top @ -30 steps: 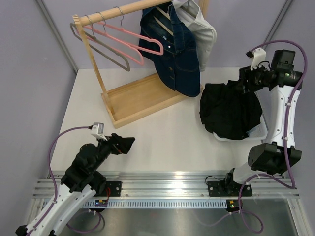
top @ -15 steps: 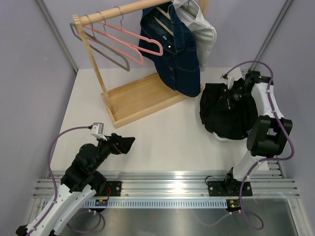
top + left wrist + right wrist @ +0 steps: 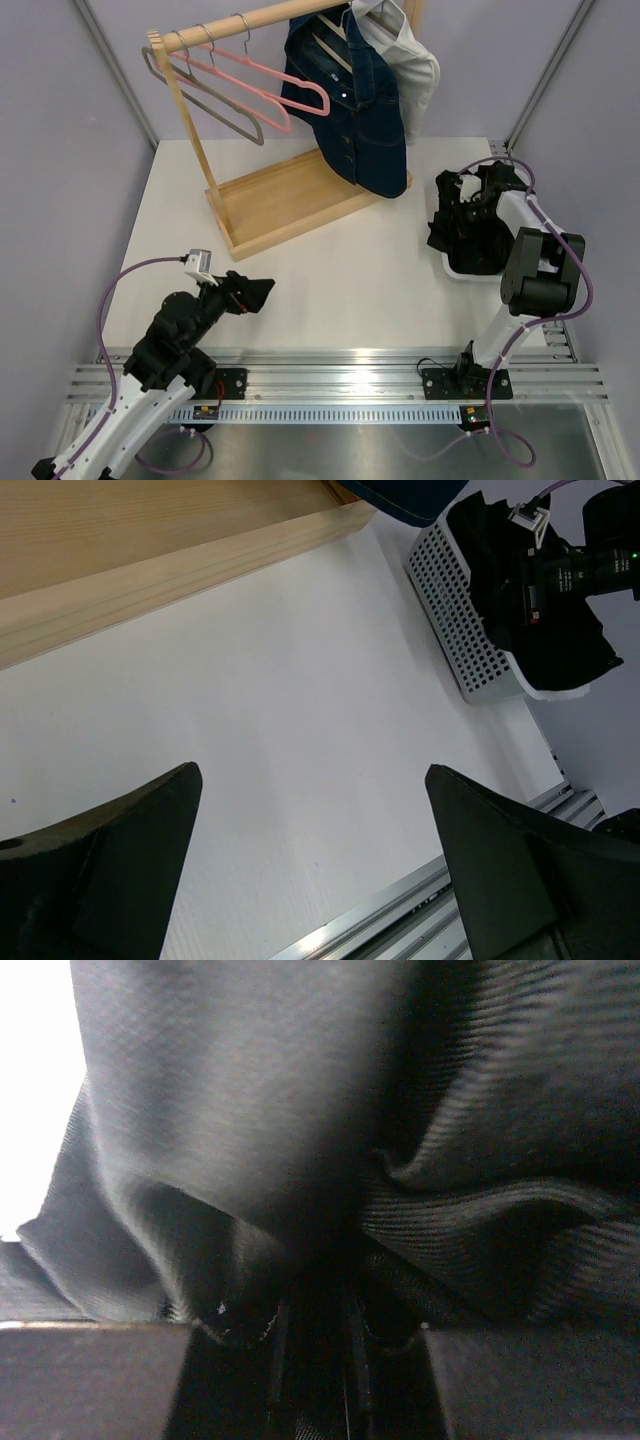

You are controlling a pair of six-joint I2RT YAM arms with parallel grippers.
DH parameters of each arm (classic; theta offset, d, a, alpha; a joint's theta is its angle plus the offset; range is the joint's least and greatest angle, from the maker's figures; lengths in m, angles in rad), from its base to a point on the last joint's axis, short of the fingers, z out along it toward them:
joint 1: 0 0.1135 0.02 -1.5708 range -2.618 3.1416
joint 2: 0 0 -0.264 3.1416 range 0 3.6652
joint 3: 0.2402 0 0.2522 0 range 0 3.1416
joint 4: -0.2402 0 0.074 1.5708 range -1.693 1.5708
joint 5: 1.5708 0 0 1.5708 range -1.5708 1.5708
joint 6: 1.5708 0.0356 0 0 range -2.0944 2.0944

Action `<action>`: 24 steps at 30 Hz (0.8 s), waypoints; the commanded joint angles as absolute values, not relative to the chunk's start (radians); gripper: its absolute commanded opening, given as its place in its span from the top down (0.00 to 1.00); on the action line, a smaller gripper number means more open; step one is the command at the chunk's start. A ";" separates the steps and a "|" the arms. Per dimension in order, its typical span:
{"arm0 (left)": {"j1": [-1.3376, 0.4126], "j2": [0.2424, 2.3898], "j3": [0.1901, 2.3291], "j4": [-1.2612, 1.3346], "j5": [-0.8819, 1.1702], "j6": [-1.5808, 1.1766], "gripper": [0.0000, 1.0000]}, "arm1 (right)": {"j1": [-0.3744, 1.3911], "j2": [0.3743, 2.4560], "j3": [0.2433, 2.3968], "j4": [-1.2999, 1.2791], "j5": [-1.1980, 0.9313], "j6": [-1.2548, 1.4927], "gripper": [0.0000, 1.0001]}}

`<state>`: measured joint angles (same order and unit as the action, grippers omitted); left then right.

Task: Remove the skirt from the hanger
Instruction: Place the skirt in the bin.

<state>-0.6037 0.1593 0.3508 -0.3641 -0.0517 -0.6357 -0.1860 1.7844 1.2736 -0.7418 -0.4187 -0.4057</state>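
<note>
A black skirt point(image 3: 470, 240) lies bunched in a white perforated basket point(image 3: 450, 268) at the right of the table, off any hanger. My right gripper point(image 3: 462, 195) is pressed down into it. In the right wrist view dark folds of the skirt point(image 3: 300, 1110) fill the frame and run between the fingers of the right gripper point(image 3: 310, 1345), which is shut on the cloth. The left wrist view shows the skirt point(image 3: 560, 640) heaped in the basket point(image 3: 450, 610). My left gripper point(image 3: 255, 290) point(image 3: 310, 780) hovers wide open and holds nothing, well above the near left of the table.
A wooden rack with a tray base point(image 3: 280, 200) stands at the back. It carries bare pink hangers point(image 3: 270, 85), a grey hanger point(image 3: 215, 105), a denim garment point(image 3: 350, 110) and a white shirt point(image 3: 410, 60). The metal rail point(image 3: 330, 375) runs along the near edge.
My right arm came almost straight down onto the basket. Its jaws closed on the skirt, which went from a wide spread to a tighter bundle. The left arm stayed still.
</note>
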 commanded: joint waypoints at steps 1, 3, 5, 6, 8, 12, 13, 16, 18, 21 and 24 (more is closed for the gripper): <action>-0.603 0.163 0.342 -0.313 -0.032 -0.618 0.01 | -0.181 1.832 1.213 -0.629 -0.178 -0.434 0.75; -0.603 0.167 0.342 -0.310 -0.032 -0.618 0.01 | -0.164 1.833 1.215 -0.650 -0.187 -0.443 0.74; -0.604 0.172 0.345 -0.311 -0.032 -0.617 0.01 | -0.160 1.829 1.216 -0.670 -0.208 -0.463 0.71; -0.604 0.173 0.348 -0.314 -0.031 -0.617 0.01 | -0.160 1.824 1.221 -0.698 -0.218 -0.469 0.71; -0.604 0.172 0.353 -0.325 -0.032 -0.617 0.01 | -0.158 1.792 1.239 -0.722 -0.218 -0.482 0.69; -0.603 0.156 0.362 -0.336 -0.040 -0.615 0.01 | -0.161 1.657 1.293 -0.779 -0.160 -0.511 0.64; -0.604 0.153 0.365 -0.337 -0.043 -0.615 0.01 | -0.161 1.597 1.334 -0.793 -0.143 -0.526 0.63; -0.603 0.153 0.367 -0.337 -0.046 -0.615 0.01 | -0.161 1.513 1.441 -0.856 -0.101 -0.555 0.58; -0.604 0.155 0.367 -0.337 -0.048 -0.615 0.01 | -0.160 1.490 1.508 -0.918 -0.101 -0.566 0.55; -0.604 0.158 0.368 -0.337 -0.051 -0.615 0.01 | -0.161 1.479 1.649 -1.003 -0.146 -0.565 0.54; -0.604 0.158 0.373 -0.339 -0.052 -0.614 0.01 | -0.161 1.486 1.785 -1.066 -0.228 -0.551 0.54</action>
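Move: My right fingers are down in the black skirt, whose middle is about 2 cm back and 2 cm to the right; the bin beneath it centres some 3 cm back and 3 cm right. The right end of the rack's base is about 7 cm ahead and 15 cm to the left, with the denim jacket hanging about 10 cm ahead, 27 cm left and well above. From my left hand the skirt lies roughly 16 cm ahead, 48 cm to the right and 13 cm lower. With my right hand I finish a small nudge into the skirt, about 1 cm forward and to the right, then open my fingers somewhat wider and pull them clear of the cloth. I rise quickly off the bin, about 22 cm up and some 4 cm to the right overall, tilting the fingers up by about 30 degrees to point more forward. ##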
